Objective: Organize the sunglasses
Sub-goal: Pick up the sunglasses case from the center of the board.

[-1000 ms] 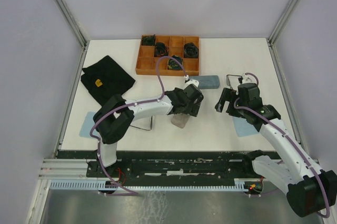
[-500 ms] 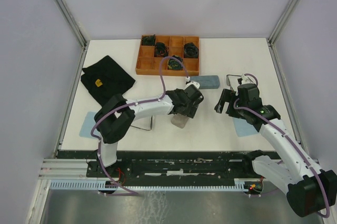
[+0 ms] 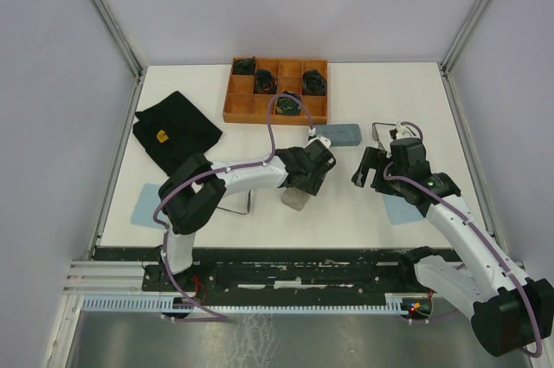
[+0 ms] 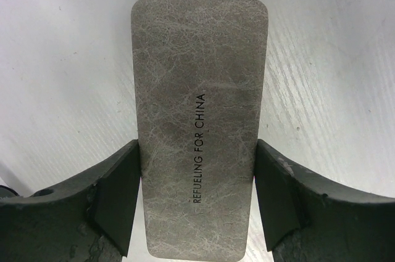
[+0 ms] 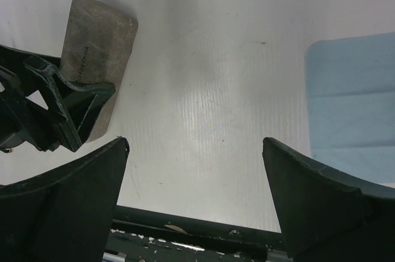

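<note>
A grey oblong case (image 4: 200, 120) printed with dark lettering lies flat on the white table, and my left gripper (image 4: 196, 145) is shut on it, one finger against each long side. From above, the left gripper (image 3: 304, 183) sits over the grey case (image 3: 295, 200) at mid-table. One pair of sunglasses (image 3: 381, 132), thin and dark-framed, lies just beyond my right gripper (image 3: 368, 169). Another thin wire frame (image 3: 235, 203), apparently sunglasses, lies under the left arm. The right gripper (image 5: 195, 142) is open over bare table with nothing between its fingers.
A blue case (image 3: 338, 133) lies behind the left gripper. A wooden compartment tray (image 3: 232, 113) with dark green bundles stands at the back. A black cloth (image 3: 176, 130) lies at the left. Light blue mats (image 3: 143, 203) (image 3: 400, 209) lie near each side.
The left gripper's fingers have come in against the sides of the grey case, and the left wrist has shifted slightly. The right arm has stayed put.
</note>
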Robot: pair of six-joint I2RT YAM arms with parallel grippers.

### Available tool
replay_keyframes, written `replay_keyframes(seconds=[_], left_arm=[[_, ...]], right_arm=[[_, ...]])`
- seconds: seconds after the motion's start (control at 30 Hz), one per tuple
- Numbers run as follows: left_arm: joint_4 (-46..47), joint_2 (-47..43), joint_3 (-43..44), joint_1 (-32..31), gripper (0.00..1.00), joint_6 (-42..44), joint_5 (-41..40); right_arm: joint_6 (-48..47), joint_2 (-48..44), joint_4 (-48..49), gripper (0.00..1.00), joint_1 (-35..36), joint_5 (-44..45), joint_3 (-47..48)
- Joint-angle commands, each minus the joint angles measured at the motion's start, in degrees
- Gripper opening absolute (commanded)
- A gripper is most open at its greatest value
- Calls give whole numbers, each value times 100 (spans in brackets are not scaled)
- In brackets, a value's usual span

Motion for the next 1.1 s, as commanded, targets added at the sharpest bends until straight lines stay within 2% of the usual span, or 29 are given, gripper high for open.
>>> replay_keyframes(seconds=[0.0,0.07,0.17,0.23,0.33,0.37,0.57,0.67,0.8,0.97,1.07], left_arm=[[21,-49,257,5,59,252,22],[23,-147,242,9,55,294,-22],[94,-377,208,8,41,399,-24],[213,-592,135,9,29,488,22],[386,-1076,3,9,5,607,45],[453,-1256,-63,11,3,647,41],[1523,-2712,-905,48,3,869,788],[1518,-3181,-976,167,3,738,1199],[1225,-3625,-885,341,3,558,1840],[1899,-4420,-1404,434,3,352,2307],[2148,-4716,-1601,440,3,354,2380]], right_arm=[[-36,-38,165,99,29,-19,4],[-29,-67,173,99,30,-13,-5],[15,-125,178,99,30,62,-1],[52,-215,180,99,30,144,12],[61,-448,296,99,26,170,3],[49,-532,339,99,30,185,7],[-272,-1004,636,99,26,20,146],[-317,-1241,824,99,32,-207,236],[-540,-1484,1008,99,24,-907,493],[-761,-1676,1471,99,30,-2169,538],[-584,-1734,1677,99,30,-2513,505]])
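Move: The sunglasses case is already between the left fingers, its middle right at that hand. From there the blue case lies about 16 cm ahead and 7 cm right, and the open sunglasses some 20 cm left and 1 cm back. From the open right gripper the held case lies about 13 cm left, 4 cm ahead and 9 cm below. The blue cloth lies 13 cm right and 2 cm back of the right gripper. Keep the left fingers pinched on the case's long sides and lift it about 23 cm straight up off the board, drawing slightly back late in the rise while swinging the fingertips some 40 degrees up and to the right. Raise the empty, wide-open right gripper alongside by 13 cm, then also drift it left towards the case, tipping its fingers up and turning them counter-clockwise. ##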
